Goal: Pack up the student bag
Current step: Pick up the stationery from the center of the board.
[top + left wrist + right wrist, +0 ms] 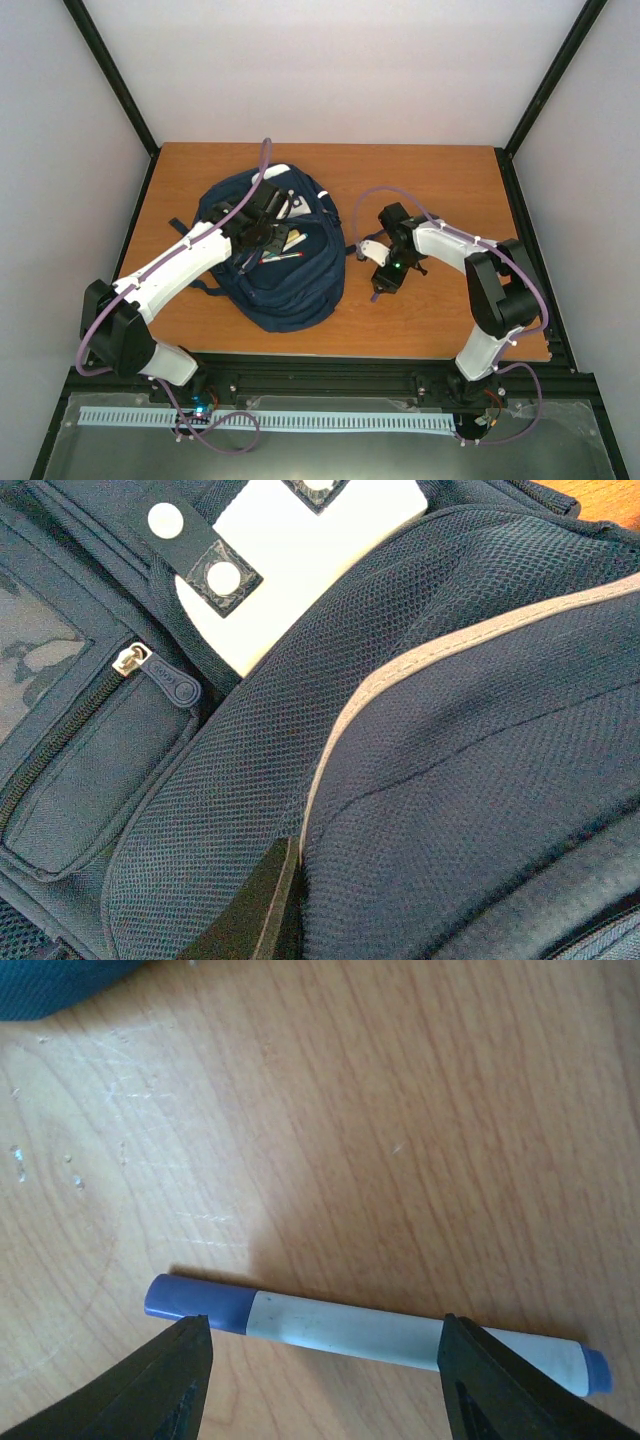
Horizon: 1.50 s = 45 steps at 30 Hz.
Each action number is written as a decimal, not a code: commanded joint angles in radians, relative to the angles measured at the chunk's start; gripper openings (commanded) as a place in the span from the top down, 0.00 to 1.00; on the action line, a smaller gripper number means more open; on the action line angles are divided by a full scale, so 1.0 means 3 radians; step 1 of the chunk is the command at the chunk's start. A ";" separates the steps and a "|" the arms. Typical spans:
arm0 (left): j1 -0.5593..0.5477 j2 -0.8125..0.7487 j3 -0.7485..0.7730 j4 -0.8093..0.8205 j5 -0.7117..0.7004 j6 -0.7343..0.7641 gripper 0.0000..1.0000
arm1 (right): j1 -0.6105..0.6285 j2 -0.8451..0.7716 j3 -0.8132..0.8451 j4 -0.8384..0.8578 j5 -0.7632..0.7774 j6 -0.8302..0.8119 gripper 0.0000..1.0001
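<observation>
The navy student bag [285, 270] lies open on the wooden table, left of centre. My left gripper [262, 232] is down on its open top. In the left wrist view one dark finger [255, 910] presses against a grey-piped mesh fold of the bag [450, 760]; the other finger is hidden under the fabric, so it looks shut on that fold. My right gripper [385, 280] is open just above the table, right of the bag. A white marker with a blue cap [350, 1325] lies flat just beyond its open gripper [325, 1380], lengthwise across the gap and untouched.
Inside the bag I see a white flat item with black snap tabs [300, 550], a zipped inner pocket [130, 665] and a red pen [282, 258]. Bare table [430, 180] extends behind and to the right. Black frame posts stand at the table's edges.
</observation>
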<state>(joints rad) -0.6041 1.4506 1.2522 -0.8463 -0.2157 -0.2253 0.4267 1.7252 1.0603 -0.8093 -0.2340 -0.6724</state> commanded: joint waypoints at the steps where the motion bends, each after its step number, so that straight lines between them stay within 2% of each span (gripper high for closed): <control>1: 0.0004 0.0020 0.0157 0.0044 0.0021 -0.0037 0.88 | -0.0031 0.0036 -0.0060 -0.0198 -0.0170 -0.0081 0.36; 18: 0.0004 0.0031 0.0164 0.0031 0.0060 -0.0034 0.87 | -0.0031 -0.0487 -0.0404 -0.0556 -0.0051 -0.0018 0.34; 27: 0.0004 0.0036 0.0162 0.0031 0.0067 -0.0042 0.87 | -0.0031 -0.0489 -0.0390 -0.0561 0.0016 -0.0099 0.34; 32: 0.0004 0.0039 0.0167 0.0029 0.0076 -0.0042 0.86 | -0.0031 -0.0740 -0.0342 -0.0445 0.0109 -0.0370 0.35; 35: 0.0004 0.0041 0.0167 0.0028 0.0080 -0.0041 0.86 | -0.0027 -0.0946 -0.0449 -0.0190 0.0214 -0.0585 0.35; 45: 0.0004 0.0048 0.0167 0.0028 0.0084 -0.0039 0.85 | 0.0089 -0.1114 -0.0861 0.0124 0.0340 -0.1129 0.42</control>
<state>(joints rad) -0.6041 1.4582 1.2526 -0.8474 -0.1944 -0.2253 0.4320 1.4273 0.8654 -0.8249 -0.1680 -0.9104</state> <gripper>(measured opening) 0.150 0.591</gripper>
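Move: The right hand is low over the table with open fingers. The blue-capped marker's middle lies almost under it, roughly 1 cm ahead, 1 cm to its left and 2 cm below; its cap end points back and left. The backpack's middle is about 28 cm to the hand's left and 9 cm ahead, its loose strap some 10 cm ahead and 6 cm left. From the left hand the marker is some 26 cm right, 6 cm back and 16 cm lower. Back towards the base and to the right, the right hand first dips about 1 cm and sweeps some 6 cm, dragging the blue-capped marker along the table with its open fingertips. It then rises some 3 cm and comes forward 2–3 cm, turning roughly 15 degrees counter-clockwise over the marker, and starts sinking and easing back again with the fingers still open. ##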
